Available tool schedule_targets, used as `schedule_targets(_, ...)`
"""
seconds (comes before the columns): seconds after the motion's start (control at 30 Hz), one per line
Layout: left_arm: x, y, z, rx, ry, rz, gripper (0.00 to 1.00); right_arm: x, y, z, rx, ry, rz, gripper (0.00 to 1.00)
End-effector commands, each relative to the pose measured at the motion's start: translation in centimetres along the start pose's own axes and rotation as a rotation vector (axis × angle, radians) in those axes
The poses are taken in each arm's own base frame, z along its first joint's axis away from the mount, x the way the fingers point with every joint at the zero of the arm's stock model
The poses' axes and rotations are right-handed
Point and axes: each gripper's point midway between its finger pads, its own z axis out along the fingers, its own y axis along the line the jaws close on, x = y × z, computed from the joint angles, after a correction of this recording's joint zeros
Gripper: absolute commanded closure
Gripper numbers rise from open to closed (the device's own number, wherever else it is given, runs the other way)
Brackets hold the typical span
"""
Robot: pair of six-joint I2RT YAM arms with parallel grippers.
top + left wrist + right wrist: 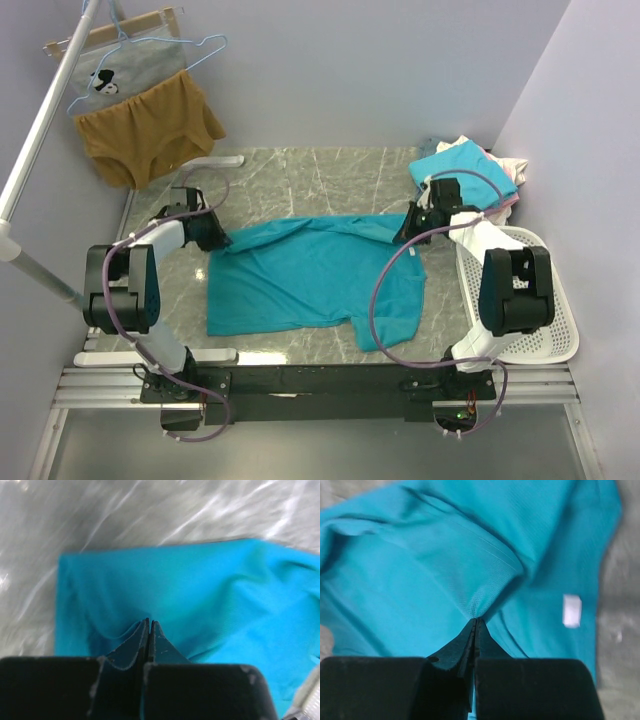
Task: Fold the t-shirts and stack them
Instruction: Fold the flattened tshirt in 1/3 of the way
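Observation:
A teal t-shirt (pixel 310 275) lies partly spread on the marble table (pixel 300 170), its far edge bunched between the two arms. My left gripper (pixel 215 238) is shut on the shirt's far left corner. In the left wrist view the cloth (pixel 200 590) dimples around the closed tips (pixel 149 622). My right gripper (pixel 408 232) is shut on the far right edge. The right wrist view shows the fabric (pixel 420 580) puckering into the closed tips (pixel 476 620), with a white label (pixel 572 610) nearby. A pile of t-shirts (pixel 465 165), turquoise on top, sits at the back right.
A white slatted basket (pixel 545 320) stands along the right side of the table. At the back left a mustard-brown garment (pixel 150 125) and a grey printed one (pixel 120 75) hang on hangers beside a slanted metal pole (pixel 40 140). Walls close in behind and on the right.

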Motion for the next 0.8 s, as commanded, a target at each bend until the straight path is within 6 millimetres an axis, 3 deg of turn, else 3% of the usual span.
schedule_targets(0.0, 1.2, 2.5, -0.8, -0.118, -0.013, -0.034, 0.99, 0.4, -1.5, -1.9, 0.123, -0.080, 0.033, 1.00)
schedule_targets(0.07, 1.7, 3.6, -0.6, -0.165, 0.000, -0.044, 0.99, 0.3, -3.6, -2.2, 0.237, -0.124, 0.048, 1.00)
schedule_targets(0.23, 1.5, 5.8, -0.2, -0.298, 0.010, -0.052, 0.99, -1.0, -4.9, -3.2, 0.341, -0.190, 0.074, 1.00)
schedule_targets(0.4, 2.0, 7.2, 0.4, -0.363, 0.036, -0.066, 0.98, 0.6, -7.1, -2.6, 0.431, -0.161, 0.127, 1.00)
schedule_targets(0.43, 2.0, 7.2, 0.6, -0.368, 0.042, -0.075, 0.85, 1.0, -7.4, -2.6, 0.446, -0.154, 0.137, 0.91)
schedule_targets(0.47, 2.1, 7.3, 0.6, -0.372, 0.051, -0.074, 0.36, 1.0, -7.5, -2.7, 0.452, -0.156, 0.145, 0.78)
schedule_targets(0.5, 2.0, 7.2, 0.6, -0.371, 0.048, -0.073, 0.01, 0.9, -7.4, -2.7, 0.447, -0.162, 0.147, 0.53)
schedule_targets(0.53, 1.8, 7.0, 0.3, -0.364, 0.035, -0.072, 0.01, 0.8, -7.2, -2.8, 0.440, -0.173, 0.147, 0.42)
schedule_targets(0.6, 1.2, 6.5, -0.1, -0.344, 0.002, -0.067, 0.01, 0.0, -6.3, -3.4, 0.404, -0.208, 0.139, 0.34)
schedule_targets(0.67, 0.3, 5.6, -1.2, -0.314, -0.044, -0.060, 0.00, -0.8, -4.9, -3.7, 0.342, -0.230, 0.122, 0.33)
schedule_targets(0.77, -1.3, 3.6, -2.4, -0.242, -0.100, -0.040, 0.01, -1.2, -1.8, -2.5, 0.189, -0.196, 0.087, 0.34)
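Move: My left hand pinches one far corner of the t-shirt's flap; it goes to a spot on the t-shirt body about 3 cm back, 3 cm left and 3 cm below. The body's left edge is some 6 cm left and 5 cm back of my hand. My right hand pinches the other corner, bound for a spot 2 cm back, 5 cm right and 2 cm below; the white tag lies about 3 cm back and 3 cm right, the folded pile roughly 18 cm ahead and 20 cm right. I bring both pinched corners back and down the last 3 cm onto the t-shirt body while spreading my hands apart, the left one some 4 cm to the left and the right one about 6 cm to the right, turning clockwise by some 20 degrees. Then I open the fingers of both hands and let go, the left hand rising slightly as it opens. ##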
